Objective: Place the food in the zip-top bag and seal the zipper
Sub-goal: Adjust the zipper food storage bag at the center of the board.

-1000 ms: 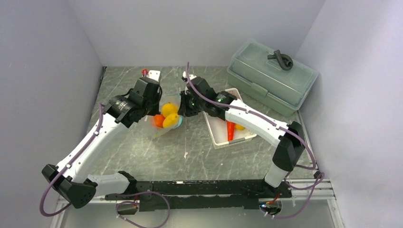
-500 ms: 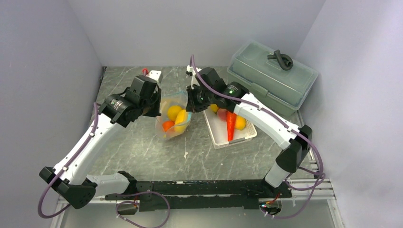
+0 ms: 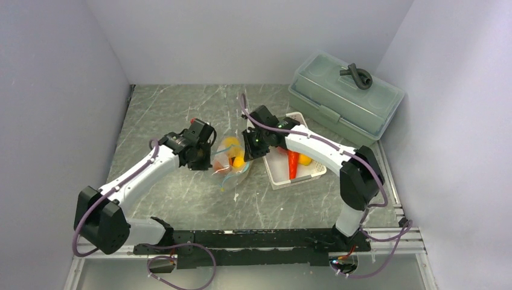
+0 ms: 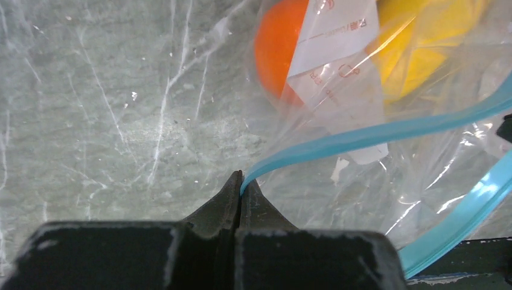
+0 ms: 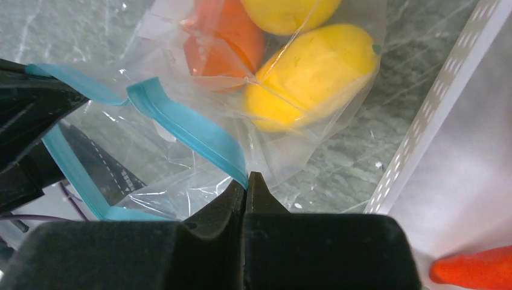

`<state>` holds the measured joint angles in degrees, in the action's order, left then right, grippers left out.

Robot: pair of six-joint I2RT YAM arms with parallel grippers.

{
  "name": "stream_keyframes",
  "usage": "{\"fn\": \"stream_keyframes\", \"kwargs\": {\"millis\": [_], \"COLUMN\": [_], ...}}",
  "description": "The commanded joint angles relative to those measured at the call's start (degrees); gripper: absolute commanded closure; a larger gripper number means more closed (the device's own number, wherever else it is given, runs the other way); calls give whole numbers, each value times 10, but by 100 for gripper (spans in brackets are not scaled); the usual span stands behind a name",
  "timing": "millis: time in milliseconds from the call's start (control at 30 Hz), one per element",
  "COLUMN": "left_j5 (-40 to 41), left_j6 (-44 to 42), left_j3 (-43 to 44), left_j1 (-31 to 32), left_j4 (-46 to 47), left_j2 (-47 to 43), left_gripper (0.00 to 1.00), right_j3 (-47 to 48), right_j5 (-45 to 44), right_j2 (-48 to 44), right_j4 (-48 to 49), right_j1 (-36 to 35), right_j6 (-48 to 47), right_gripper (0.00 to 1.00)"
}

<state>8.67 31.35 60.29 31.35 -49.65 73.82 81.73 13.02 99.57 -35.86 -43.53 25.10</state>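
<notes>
The clear zip-top bag (image 3: 232,164) hangs low over the table between both arms, holding an orange (image 4: 279,45) and yellow lemons (image 5: 308,72). My left gripper (image 4: 241,176) is shut on one end of the teal zipper (image 4: 362,136). At the other side my right gripper (image 5: 246,179) is shut on the zipper (image 5: 193,127) too. The two teal lips stand apart, so the mouth gapes. A carrot (image 3: 293,164) and another yellow fruit (image 3: 305,160) lie in the white basket (image 3: 284,178); the carrot tip (image 5: 474,270) shows in the right wrist view.
The grey-green lidded box (image 3: 344,96) stands at the back right, just behind the basket. The basket wall (image 5: 441,103) runs close beside the bag. Walls close in the table on the left, back and right.
Both arms have pulled toward the near side and lowered, carrying the bag from the middle back down to the table surface. The bag has slumped and the fruit has shifted inside it.
</notes>
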Motion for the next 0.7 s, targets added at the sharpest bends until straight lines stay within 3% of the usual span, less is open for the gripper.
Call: {"fn": "stream_keyframes", "kwargs": {"millis": [0, 433, 667], "left_j5": [-15, -4, 5], "left_j6": [28, -43, -46], "left_j3": [22, 221, 241], "left_j1": [-2, -3, -2], "left_j4": [40, -50, -72], "left_j2": [-12, -69, -92], "left_gripper": [100, 100, 100], "right_j3": [7, 140, 139], "right_j5": [-1, -83, -74], "right_j2": [-27, -124, -115], "right_j4": [36, -44, -40], "right_j1": [-2, -6, -9], "right_j6": [7, -20, -14], "right_gripper": [100, 100, 100]}}
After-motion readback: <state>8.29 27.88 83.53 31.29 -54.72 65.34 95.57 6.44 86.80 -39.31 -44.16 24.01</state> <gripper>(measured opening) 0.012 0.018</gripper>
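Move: Both hands already pinch the open zipper of the zip-top bag. Its food lies about 6 cm right of the left hand, some 4 cm ahead and 10 cm below. From the right hand the food is roughly 5 cm to the left, 2 cm ahead and 11 cm below; the white basket's middle is about 15 cm to its right, 4 cm ahead and 11 cm below. Both hands keep pinching the zipper rims, raising them some 18 cm while their fingertips tip forward about 20 degrees. ##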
